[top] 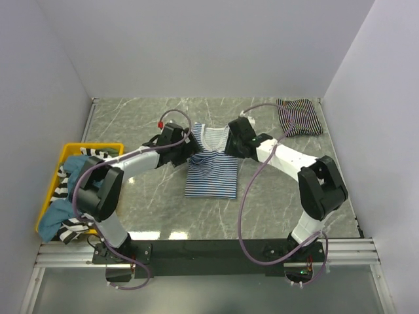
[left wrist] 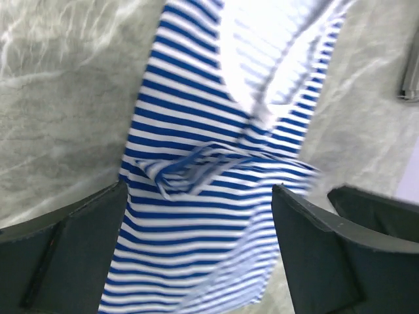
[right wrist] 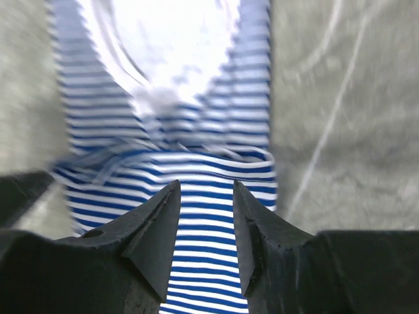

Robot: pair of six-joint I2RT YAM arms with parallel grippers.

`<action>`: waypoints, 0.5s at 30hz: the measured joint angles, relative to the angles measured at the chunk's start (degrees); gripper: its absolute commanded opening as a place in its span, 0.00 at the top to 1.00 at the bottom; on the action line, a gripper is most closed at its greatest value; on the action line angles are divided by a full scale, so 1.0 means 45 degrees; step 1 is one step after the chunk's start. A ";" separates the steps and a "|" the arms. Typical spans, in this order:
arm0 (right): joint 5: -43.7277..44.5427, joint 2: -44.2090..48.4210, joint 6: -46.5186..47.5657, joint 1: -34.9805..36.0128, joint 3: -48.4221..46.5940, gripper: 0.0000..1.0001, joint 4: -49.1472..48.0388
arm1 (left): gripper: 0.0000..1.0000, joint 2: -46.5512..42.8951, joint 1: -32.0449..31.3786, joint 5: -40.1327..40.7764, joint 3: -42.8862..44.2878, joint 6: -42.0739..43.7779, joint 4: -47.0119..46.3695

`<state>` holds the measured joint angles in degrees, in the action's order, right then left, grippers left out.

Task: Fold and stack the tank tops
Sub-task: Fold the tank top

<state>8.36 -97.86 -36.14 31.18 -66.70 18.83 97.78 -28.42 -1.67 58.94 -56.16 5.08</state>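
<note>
A blue-and-white striped tank top point(top: 211, 173) lies flat in the middle of the table, its white-trimmed neckline point(top: 211, 135) toward the back. A cross fold runs just below the neckline. My left gripper point(top: 192, 152) hovers over the top's left edge, jaws wide open, with blurred cloth point(left wrist: 196, 216) beneath and nothing held. My right gripper point(top: 230, 149) hovers over the right edge. Its jaws stand partly apart, and between its fingertips point(right wrist: 171, 190) I see only striped cloth point(right wrist: 204, 235) lying below. A folded black-and-white tank top point(top: 300, 116) rests at the back right.
A yellow bin point(top: 91, 148) at the left edge holds several more striped and teal garments point(top: 65, 196). White walls close in the back and both sides. Purple cables loop from both arms, and a metal rail point(top: 209, 252) runs along the near edge.
</note>
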 measured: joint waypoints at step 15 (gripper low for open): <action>-0.1943 0.0219 0.0432 0.0622 -0.0355 0.76 -0.1404 | 0.92 -0.6523 -0.1447 0.0631 -0.4639 -0.2127 -0.0248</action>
<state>-0.38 -96.88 -34.20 33.98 -68.29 12.51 68.42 -34.94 1.17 38.06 -65.73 3.97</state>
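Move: The blue-striped tank top lies beneath both open hands, roughly 2 cm down. Its bottom fold runs about 14 cm back of the left hand, centred 6 cm to the right, and its crumpled hem corner is 1 cm to the left, level fore and aft. From the right hand that crumpled corner lies some 14 cm left, also level; the neckline is about 6 cm ahead and 5 left, the folded black-striped top some 15 ahead and 27 right. Off the already released, turned-up hem both hands lift. The left rises about 8 cm, swings back some 10 towards the bottom fold while nearly shutting, and starts sinking. The right climbs about 5 cm, then slides some 5 left towards the crumpled corner, dipping slightly, turning about 10 degrees counter-clockwise and narrowing its fingers. ##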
